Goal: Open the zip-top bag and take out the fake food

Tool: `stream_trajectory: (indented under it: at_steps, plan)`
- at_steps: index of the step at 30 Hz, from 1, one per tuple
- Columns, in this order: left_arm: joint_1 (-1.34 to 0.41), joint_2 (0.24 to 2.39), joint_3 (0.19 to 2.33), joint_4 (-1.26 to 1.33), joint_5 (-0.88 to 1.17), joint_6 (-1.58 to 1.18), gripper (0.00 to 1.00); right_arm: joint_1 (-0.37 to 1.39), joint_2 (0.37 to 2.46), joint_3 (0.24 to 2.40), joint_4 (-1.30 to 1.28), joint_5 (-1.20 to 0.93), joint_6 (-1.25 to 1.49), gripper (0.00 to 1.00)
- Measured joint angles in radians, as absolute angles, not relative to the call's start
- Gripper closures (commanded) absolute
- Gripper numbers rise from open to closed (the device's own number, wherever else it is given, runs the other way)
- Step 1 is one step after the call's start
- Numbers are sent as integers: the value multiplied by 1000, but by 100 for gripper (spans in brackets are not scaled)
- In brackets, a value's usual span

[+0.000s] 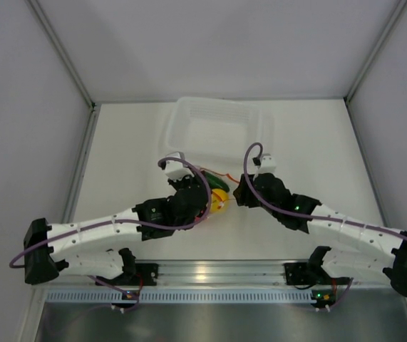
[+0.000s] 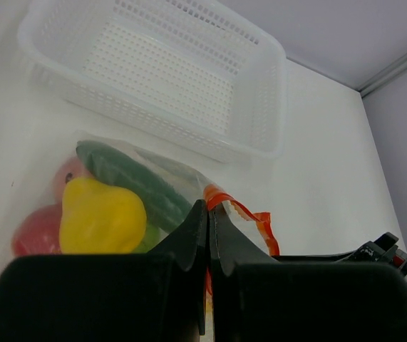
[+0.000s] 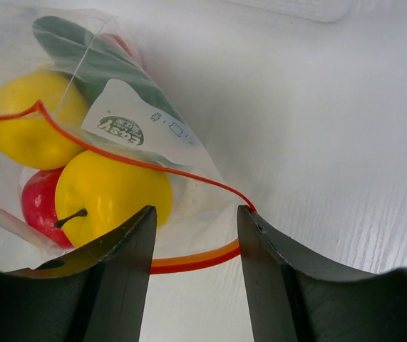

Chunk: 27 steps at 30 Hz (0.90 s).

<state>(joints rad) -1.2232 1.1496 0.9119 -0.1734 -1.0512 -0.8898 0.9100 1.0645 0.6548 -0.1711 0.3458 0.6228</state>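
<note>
The zip-top bag [image 1: 222, 191] lies on the table between both arms, just in front of the basket. My left gripper [image 2: 209, 206] is shut on the bag's orange-red zip strip [image 2: 249, 211] at one edge. The fake food shows through the plastic: a dark green cucumber [image 2: 135, 182], a yellow fruit [image 2: 100, 217], two red ones [image 2: 35, 231]. My right gripper [image 3: 196, 214] is open at the bag's mouth, with the near zip strip [image 3: 189, 261] running between its fingers. The two strips are parted. Inside lie two yellow fruits [image 3: 110, 189], at least two red ones [image 3: 35, 199] and the cucumber [image 3: 82, 50].
A translucent white basket [image 1: 221, 101] stands right behind the bag, seen with nothing in it in the left wrist view [image 2: 153, 128]. White walls close in the table on the left, right and back.
</note>
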Motion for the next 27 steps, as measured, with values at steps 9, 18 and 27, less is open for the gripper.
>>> stream_trajectory:
  at_steps: [9, 18, 27]
  plan:
    - [-1223, 1075, 872, -174, -1047, -889, 100, 781, 1079, 654, -154, 248, 572, 49]
    - [-1223, 1111, 872, -173, -1027, -901, 100, 777, 1108, 648, -134, 109, 521, 92]
    - [-1230, 1073, 819, -175, -999, -900, 100, 652, 1088, 641, -150, 139, 500, 94]
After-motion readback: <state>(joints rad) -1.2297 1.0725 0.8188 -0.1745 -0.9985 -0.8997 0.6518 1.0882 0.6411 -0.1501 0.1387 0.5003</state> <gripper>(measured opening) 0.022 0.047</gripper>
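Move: Just off the right hand's open fingers, the right-hand corner of the bag's orange-red rim lies about 1 cm ahead, 1 cm to the right and 1 cm below. Inside the bag, the yellow apple is level with that hand, some 6 cm to its left and 5 cm lower; the cucumber lies about 5 cm ahead, 8 cm left and 6 cm down. From the left hand, still pinching the rim, the corner is level, roughly 12 cm right and 10 cm below. Working the right fingers around the rim corner, the right hand reaches about 2 cm forward and 2 cm to the right, eases back while sinking a little, and shuts to pinch the corner. It then pulls the corner some 5 cm to the right and forward, away from the left hand, which keeps its pinch on the rim and sinks about 2 cm overall. ##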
